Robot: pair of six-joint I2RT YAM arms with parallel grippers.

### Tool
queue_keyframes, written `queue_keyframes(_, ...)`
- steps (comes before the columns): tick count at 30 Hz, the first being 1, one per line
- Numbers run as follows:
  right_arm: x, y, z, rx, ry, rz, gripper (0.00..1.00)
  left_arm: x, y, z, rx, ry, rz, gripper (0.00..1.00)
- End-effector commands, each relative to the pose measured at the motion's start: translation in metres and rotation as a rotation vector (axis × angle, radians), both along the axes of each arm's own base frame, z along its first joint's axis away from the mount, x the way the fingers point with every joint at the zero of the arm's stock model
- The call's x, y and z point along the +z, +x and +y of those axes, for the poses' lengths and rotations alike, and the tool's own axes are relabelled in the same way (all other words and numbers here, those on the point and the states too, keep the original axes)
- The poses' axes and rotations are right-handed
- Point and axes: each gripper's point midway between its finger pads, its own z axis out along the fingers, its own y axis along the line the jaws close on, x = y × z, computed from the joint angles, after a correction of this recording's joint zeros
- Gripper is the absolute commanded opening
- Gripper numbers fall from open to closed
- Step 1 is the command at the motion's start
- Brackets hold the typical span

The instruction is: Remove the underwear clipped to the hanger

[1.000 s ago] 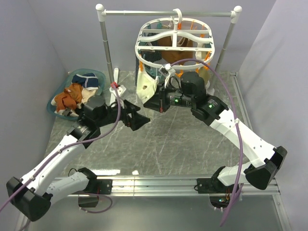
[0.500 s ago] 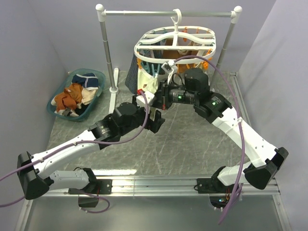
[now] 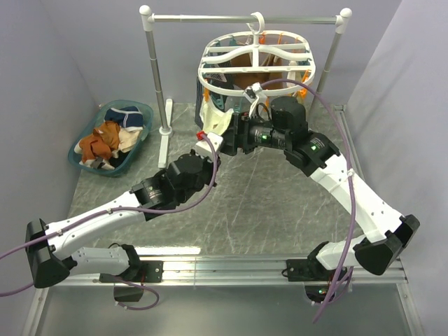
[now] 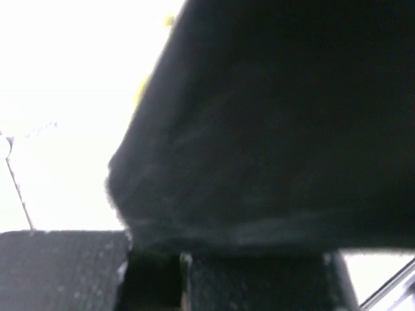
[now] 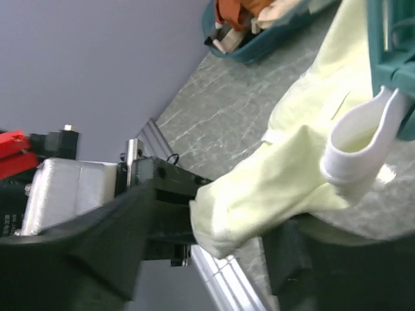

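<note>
The white oval hanger (image 3: 255, 59) hangs from the rail, with underwear clipped under its rim. A cream pair (image 3: 212, 120) hangs at its left side, and in the right wrist view the cream pair (image 5: 305, 168) hangs from a teal clip (image 5: 389, 39). My left gripper (image 3: 220, 142) reaches up from below; its black jaws (image 5: 170, 194) are shut on the cream cloth's lower corner. My right gripper (image 3: 236, 136) is beside it, open, with the cloth between its spread fingers (image 5: 220, 240). A dark blurred shape fills the left wrist view.
A teal basket (image 3: 112, 136) at the far left holds navy, tan-brown and cream briefs. The metal rail stand's left post (image 3: 155, 70) and its foot (image 3: 168, 129) stand between the basket and the hanger. Grey walls close in on both sides.
My left arm moved a little under the hanger and shut on the cream cloth. My right gripper opened. The hanger rocked.
</note>
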Motion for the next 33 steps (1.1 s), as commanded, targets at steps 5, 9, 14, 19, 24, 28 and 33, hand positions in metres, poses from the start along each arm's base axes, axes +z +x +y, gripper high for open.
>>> queue_keyframes(5,0.051,0.0,-0.046,-0.205,0.041,-0.157,0.83,0.0,-0.003,0.001,0.031,-0.013,-0.003,0.0)
queue_keyframes(9,0.058,0.003,-0.072,-0.32,-0.031,-0.189,0.87,-0.007,-0.004,-0.01,0.027,0.014,0.005,0.0)
queue_keyframes(14,0.052,0.021,-0.107,-0.5,-0.18,-0.186,0.92,-0.018,-0.007,-0.03,0.025,0.099,-0.002,0.0)
queue_keyframes(19,0.055,0.027,-0.122,-0.579,-0.261,-0.23,0.93,-0.02,-0.007,-0.049,0.045,0.19,-0.039,0.0)
queue_keyframes(24,0.056,0.036,-0.114,-0.551,-0.324,-0.271,0.93,-0.02,-0.011,-0.066,0.012,0.212,-0.062,0.0)
queue_keyframes(28,0.05,0.053,-0.112,-0.584,-0.374,-0.296,0.94,-0.019,-0.013,-0.071,0.001,0.22,-0.065,0.0)
queue_keyframes(33,0.046,0.077,-0.108,-0.64,-0.409,-0.318,0.93,-0.013,-0.017,-0.075,-0.009,0.211,-0.071,0.0)
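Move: The right hand is already opening beside the pale yellow underwear that the left fingers grip. The teal clip still holding it on the hanger's front rim is about 10 cm ahead of the right hand, 4 cm to its right and 4 cm higher. A second teal clip is some 4 cm left of that clip, 1 cm farther out. From the left hand the first clip is roughly 12 cm ahead, 3 cm right and 10 cm up. Rightward about 10 cm and up 6 cm goes the right hand, its fingers opening wider and leaving the yellow cloth; it then pushes forward while sinking, turning clockwise to point its open fingers towards the teal clip. The left hand keeps its pinch on the underwear and draws the cloth right and down about 7 cm, rolling slightly. ##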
